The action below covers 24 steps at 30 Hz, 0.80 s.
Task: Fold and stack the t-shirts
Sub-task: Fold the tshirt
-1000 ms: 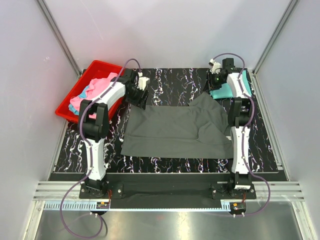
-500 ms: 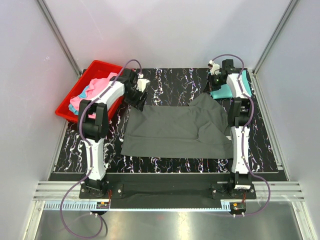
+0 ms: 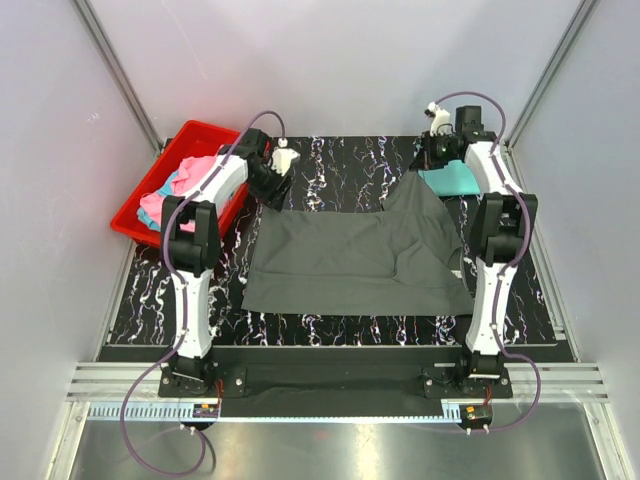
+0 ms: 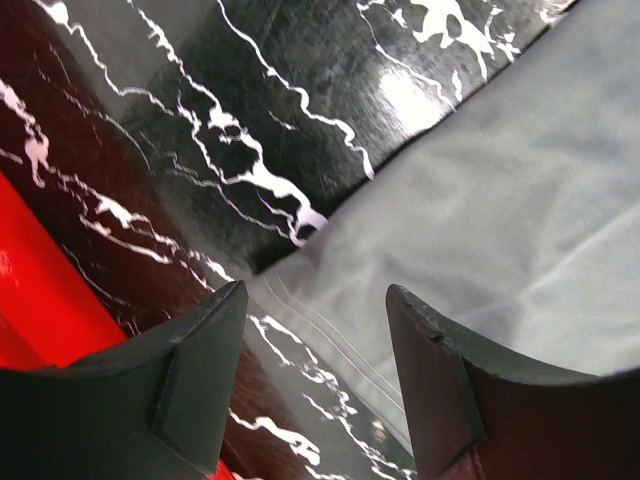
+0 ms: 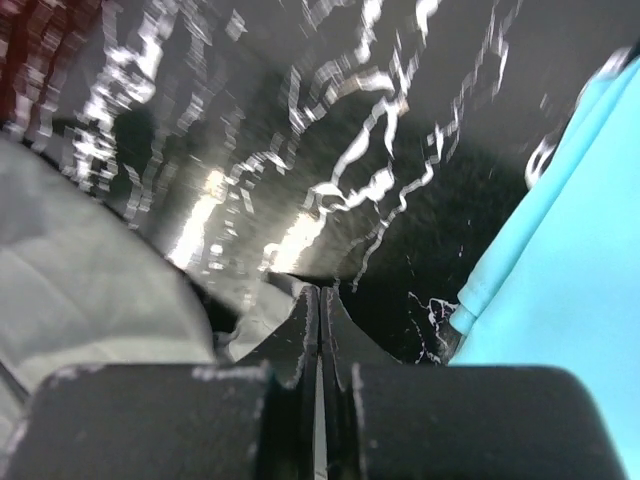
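A dark grey t-shirt (image 3: 350,255) lies spread flat on the black marbled mat. Its far right corner is drawn up into a peak at my right gripper (image 3: 424,166), which is shut on that cloth. In the right wrist view the jaws (image 5: 320,292) are pressed together with grey cloth (image 5: 80,290) bunched at their left side. A folded teal t-shirt (image 3: 454,181) lies just right of them, also seen as the teal t-shirt (image 5: 570,280). My left gripper (image 3: 271,184) hovers open over the grey shirt's far left corner. The hem (image 4: 330,320) shows between its fingertips (image 4: 315,292).
A red bin (image 3: 135,225) at the mat's far left holds pink (image 3: 205,170) and light blue shirts. Its red wall (image 4: 40,290) shows close to my left finger. Metal frame posts and grey walls enclose the table.
My right gripper has shut on the grey shirt's far right corner and pulled it toward the far edge. The left gripper has shifted slightly toward the far left corner, still open.
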Motion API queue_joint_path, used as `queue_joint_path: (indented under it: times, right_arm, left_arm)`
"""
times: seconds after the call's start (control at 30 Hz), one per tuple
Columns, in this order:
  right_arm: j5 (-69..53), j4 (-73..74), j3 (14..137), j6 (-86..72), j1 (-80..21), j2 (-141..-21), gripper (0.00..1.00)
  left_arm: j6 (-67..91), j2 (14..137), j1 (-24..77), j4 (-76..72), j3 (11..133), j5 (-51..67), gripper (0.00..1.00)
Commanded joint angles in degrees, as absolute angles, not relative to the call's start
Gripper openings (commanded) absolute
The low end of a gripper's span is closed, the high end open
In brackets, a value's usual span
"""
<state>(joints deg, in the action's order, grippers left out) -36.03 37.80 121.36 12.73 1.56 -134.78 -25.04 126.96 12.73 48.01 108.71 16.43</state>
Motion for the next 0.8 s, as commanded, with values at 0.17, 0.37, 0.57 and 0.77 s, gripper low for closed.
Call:
queue_joint_path:
  times: [0.17,0.37,0.57,0.77]
  right_arm:
    - [-37.62,27.51,113.13,10.64,1.49,-121.38,0.0]
    - [-35.95,24.78,108.46,10.98,1.49,-118.39,0.0]
    - [-35.42,25.49,108.37,11.43,1.49,-119.88,0.0]
    - [-35.51,25.05,108.02,11.34,1.49,-120.32,0.0]
  left_arm:
    - [-29.09,130.95,12.13,48.33,113.2,17.49,0.61]
    - [-29.27,132.98,12.13,49.75,113.91,14.51,0.59]
    - [-29.27,132.45,11.95,49.83,113.56,12.4,0.6]
    - [-29.09,132.19,11.6,50.19,113.2,12.13,0.57]
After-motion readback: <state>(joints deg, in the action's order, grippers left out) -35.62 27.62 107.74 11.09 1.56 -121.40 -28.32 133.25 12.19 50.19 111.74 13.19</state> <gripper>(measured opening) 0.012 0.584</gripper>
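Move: Just under the left hand, about 5 cm down and 3 cm to its left, lies the grey t-shirt's flat far-left corner. The middle of the red bin is some 19 cm left of that hand and 4 cm farther out. The right hand already has the far-right end pinched and off the table; that far-left corner lies roughly 35 cm to its left and 9 cm back, the folded teal shirt 12 cm to its right, about 1 cm farther out. Lifting the pinched far-right end, the shut right hand climbs about 7 cm, eases down 1 cm and stops, having drawn back 1.5 cm and tipped its fingers up some 10 degrees. Meanwhile the left hand, fingers still open, sinks about 4 cm onto the far edge beside the far-left corner, slipping 1.5 cm left towards it late on, fingertips coming close to the cloth. ##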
